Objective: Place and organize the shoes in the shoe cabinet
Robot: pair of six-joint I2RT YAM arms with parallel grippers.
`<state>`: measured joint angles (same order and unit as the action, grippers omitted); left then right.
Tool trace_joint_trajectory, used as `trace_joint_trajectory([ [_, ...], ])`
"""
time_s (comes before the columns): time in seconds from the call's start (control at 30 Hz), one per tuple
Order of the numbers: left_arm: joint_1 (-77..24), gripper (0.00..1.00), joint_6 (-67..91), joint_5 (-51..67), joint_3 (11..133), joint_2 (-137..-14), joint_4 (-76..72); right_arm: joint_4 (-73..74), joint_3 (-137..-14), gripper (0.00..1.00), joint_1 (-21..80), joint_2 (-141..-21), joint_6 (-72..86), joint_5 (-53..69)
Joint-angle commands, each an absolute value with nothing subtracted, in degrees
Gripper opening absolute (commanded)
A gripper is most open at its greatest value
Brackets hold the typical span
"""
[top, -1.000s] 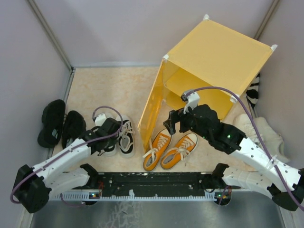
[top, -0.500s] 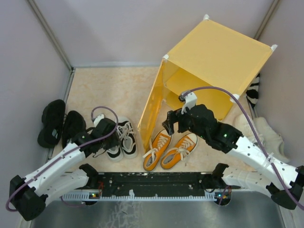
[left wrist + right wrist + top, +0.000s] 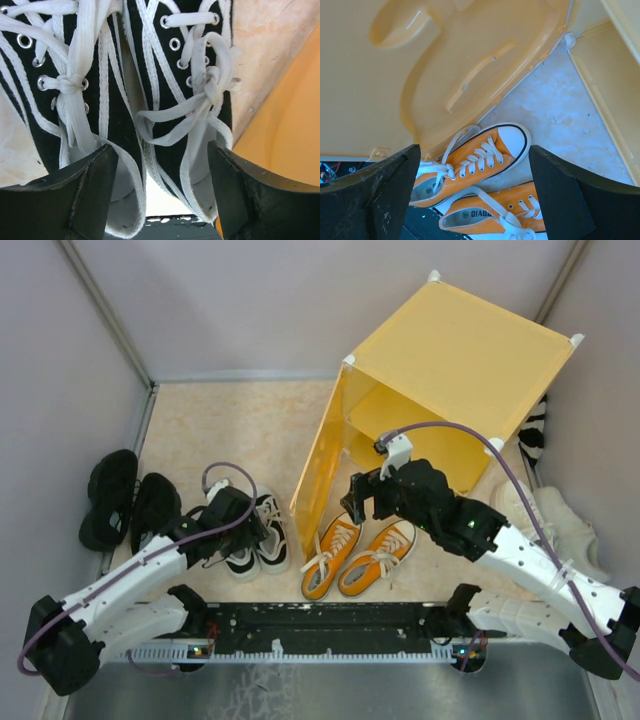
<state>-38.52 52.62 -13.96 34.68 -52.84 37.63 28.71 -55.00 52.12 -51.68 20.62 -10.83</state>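
Observation:
The black-and-white sneakers (image 3: pixel 262 540) (image 3: pixel 190 75) lie side by side on the floor, toes away from me. My left gripper (image 3: pixel 248 530) (image 3: pixel 162 195) stands open over their heels, one finger over each shoe's opening, gripping neither. The orange pair (image 3: pixel 360 552) (image 3: pixel 480 155) lies in front of the shoe cabinet (image 3: pixel 460 350), whose door (image 3: pixel 318 465) (image 3: pixel 420 75) is swung open. Above the orange shoes hangs my right gripper (image 3: pixel 362 498) (image 3: pixel 475 195), open and empty. The all-black pair (image 3: pixel 130 502) rests by the left wall.
A cream-white pair (image 3: pixel 560 525) lies right of the cabinet, under my right arm. A black-and-white striped item (image 3: pixel 533 440) shows behind the cabinet's right corner. Walls close in on three sides, and the arm-base rail (image 3: pixel 320 625) runs along the near edge.
My left gripper was shut and empty at the black-and-white pair and shifted it slightly nearer; it has now opened. The right arm has barely moved.

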Motion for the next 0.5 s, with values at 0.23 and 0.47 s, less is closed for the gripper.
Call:
trace_joint_trajectory([
  [0.23, -38.8, 0.67, 53.2, -12.5, 26.4, -56.2, 30.7, 25.5, -53.5, 0.90, 52.3, -50.7, 20.4, -11.1],
  [0.47, -38.8, 0.09, 52.7, -13.1, 24.6, -63.3, 22.7, 26.5, -53.5, 0.90, 52.2, -50.8, 20.1, -10.6],
])
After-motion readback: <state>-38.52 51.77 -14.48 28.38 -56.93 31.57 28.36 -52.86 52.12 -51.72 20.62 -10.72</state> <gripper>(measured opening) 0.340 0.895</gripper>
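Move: The left hand hovers open over the black-and-white shoes: the pair's middle is about 2 cm ahead, 1 cm left and 5 cm below it. The cabinet door's near edge stands roughly 9 cm to its right and 3 cm back; the orange pair lies some 19 cm right and 5 cm back. From the right hand the black-and-white pair is about 21 cm left, 1 cm ahead and 22 cm below. Sink the open left gripper about 4 cm, almost straight down, so that one finger enters each black-and-white shoe's opening. Late in the descent close to roughly a third open, pinching the two adjoining inner sides between the pads, and ease just under 1 cm left as the fingers shut. Let the right hand, open and empty, settle some 1.5 cm lower in place. ##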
